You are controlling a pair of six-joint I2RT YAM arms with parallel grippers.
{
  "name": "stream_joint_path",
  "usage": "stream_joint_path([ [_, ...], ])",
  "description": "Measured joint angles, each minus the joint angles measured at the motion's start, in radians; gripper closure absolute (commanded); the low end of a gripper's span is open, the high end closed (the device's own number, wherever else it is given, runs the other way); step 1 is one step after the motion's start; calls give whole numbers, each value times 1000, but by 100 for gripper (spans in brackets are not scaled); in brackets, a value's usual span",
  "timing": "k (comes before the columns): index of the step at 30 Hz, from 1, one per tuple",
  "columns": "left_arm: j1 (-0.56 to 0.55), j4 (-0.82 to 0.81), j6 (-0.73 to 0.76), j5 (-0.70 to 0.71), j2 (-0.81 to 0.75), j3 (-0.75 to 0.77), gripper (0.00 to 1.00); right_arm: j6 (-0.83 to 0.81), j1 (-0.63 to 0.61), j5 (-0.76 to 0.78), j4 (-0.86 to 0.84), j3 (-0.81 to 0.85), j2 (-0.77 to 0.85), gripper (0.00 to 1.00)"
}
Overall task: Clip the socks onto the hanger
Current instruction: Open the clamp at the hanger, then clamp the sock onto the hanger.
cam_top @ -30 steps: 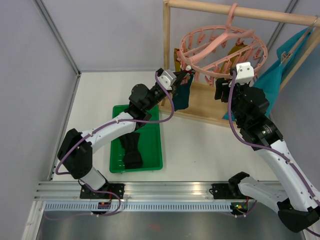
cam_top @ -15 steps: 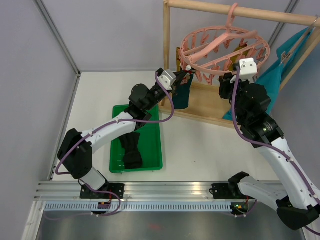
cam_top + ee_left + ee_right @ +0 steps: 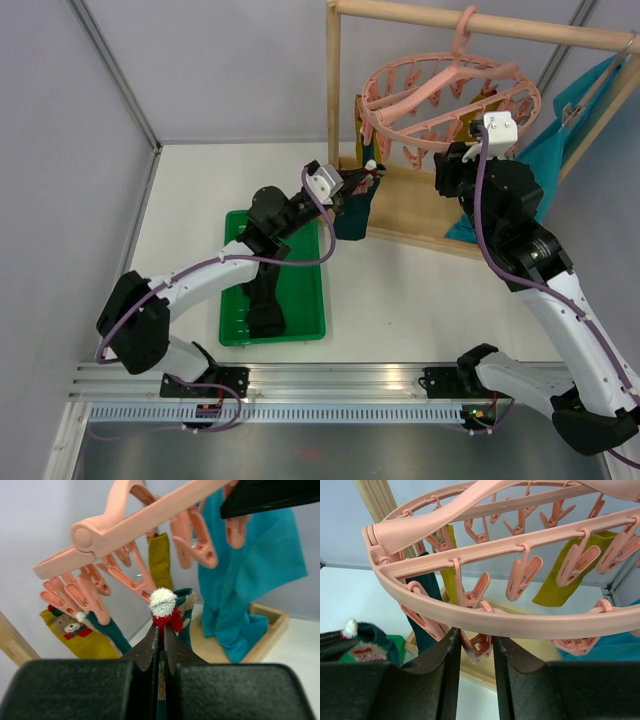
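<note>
The pink ring hanger (image 3: 440, 72) hangs from the wooden rack. My left gripper (image 3: 366, 180) is shut on a dark teal sock (image 3: 352, 215) with a red-and-white pompom (image 3: 163, 605), held just below and left of the ring. In the left wrist view the jaws (image 3: 161, 630) are pressed together on the sock's cuff. My right gripper (image 3: 452, 162) is up under the ring's front edge (image 3: 520, 617), with its fingers closed against a pink clip peg (image 3: 482, 642). Mustard socks (image 3: 560, 587) and a dark teal sock (image 3: 427, 605) hang clipped to the ring. Black socks (image 3: 262, 295) lie in the tray.
A green tray (image 3: 305, 300) lies on the table under my left arm. The wooden frame rack (image 3: 333, 90) stands at the back on a wooden base (image 3: 410, 215). A large teal cloth (image 3: 560, 140) hangs at the right. Grey walls enclose left and back.
My right gripper has closed at the ring and the hanger has shifted slightly. My left gripper has dropped down and left with the sock, away from the ring.
</note>
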State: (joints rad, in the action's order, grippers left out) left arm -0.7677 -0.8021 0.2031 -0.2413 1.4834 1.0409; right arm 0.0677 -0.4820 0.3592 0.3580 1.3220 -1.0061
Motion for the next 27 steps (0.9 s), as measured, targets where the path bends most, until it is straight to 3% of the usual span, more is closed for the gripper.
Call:
stream_joint_path([
  [6, -5, 8, -24, -109, -88, -70, 98, 25, 0, -28, 38, 37, -19, 96],
  [14, -138, 8, -24, -152, -69, -71, 98, 42, 0, -54, 70, 59, -34, 98],
  [18, -184, -24, -4, -57, 43, -16, 98, 51, 0, -69, 78, 68, -40, 98],
  [27, -235, -270, 114, 219, 325, 73, 98, 59, 1, -75, 95, 89, -64, 99],
])
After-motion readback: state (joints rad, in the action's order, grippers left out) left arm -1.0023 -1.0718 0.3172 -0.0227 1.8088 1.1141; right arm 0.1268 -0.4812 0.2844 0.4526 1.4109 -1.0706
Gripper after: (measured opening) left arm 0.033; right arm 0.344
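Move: The clip for the next sock is already squeezed between the right hand's pads, about 14 cm right of the left hand, 1 cm farther out and some 5 cm higher. The left hand already holds the green sock's top edge, so that edge lies 14 cm left of the right hand, 1 cm back and 5 cm lower. From the left hand, the green sock already hung is about 5 cm ahead, 2 cm left and 3 cm lower. Back first, by about 9 cm, the left hand draws the pinched green sock clear of the ring's left side, then swings right and forward again while sinking, ending some 10 cm farther right and 6 cm lower, closing in on the held clip from below. The right hand keeps squeezing that clip and eases about 2 cm left, turning slightly counter-clockwise. ##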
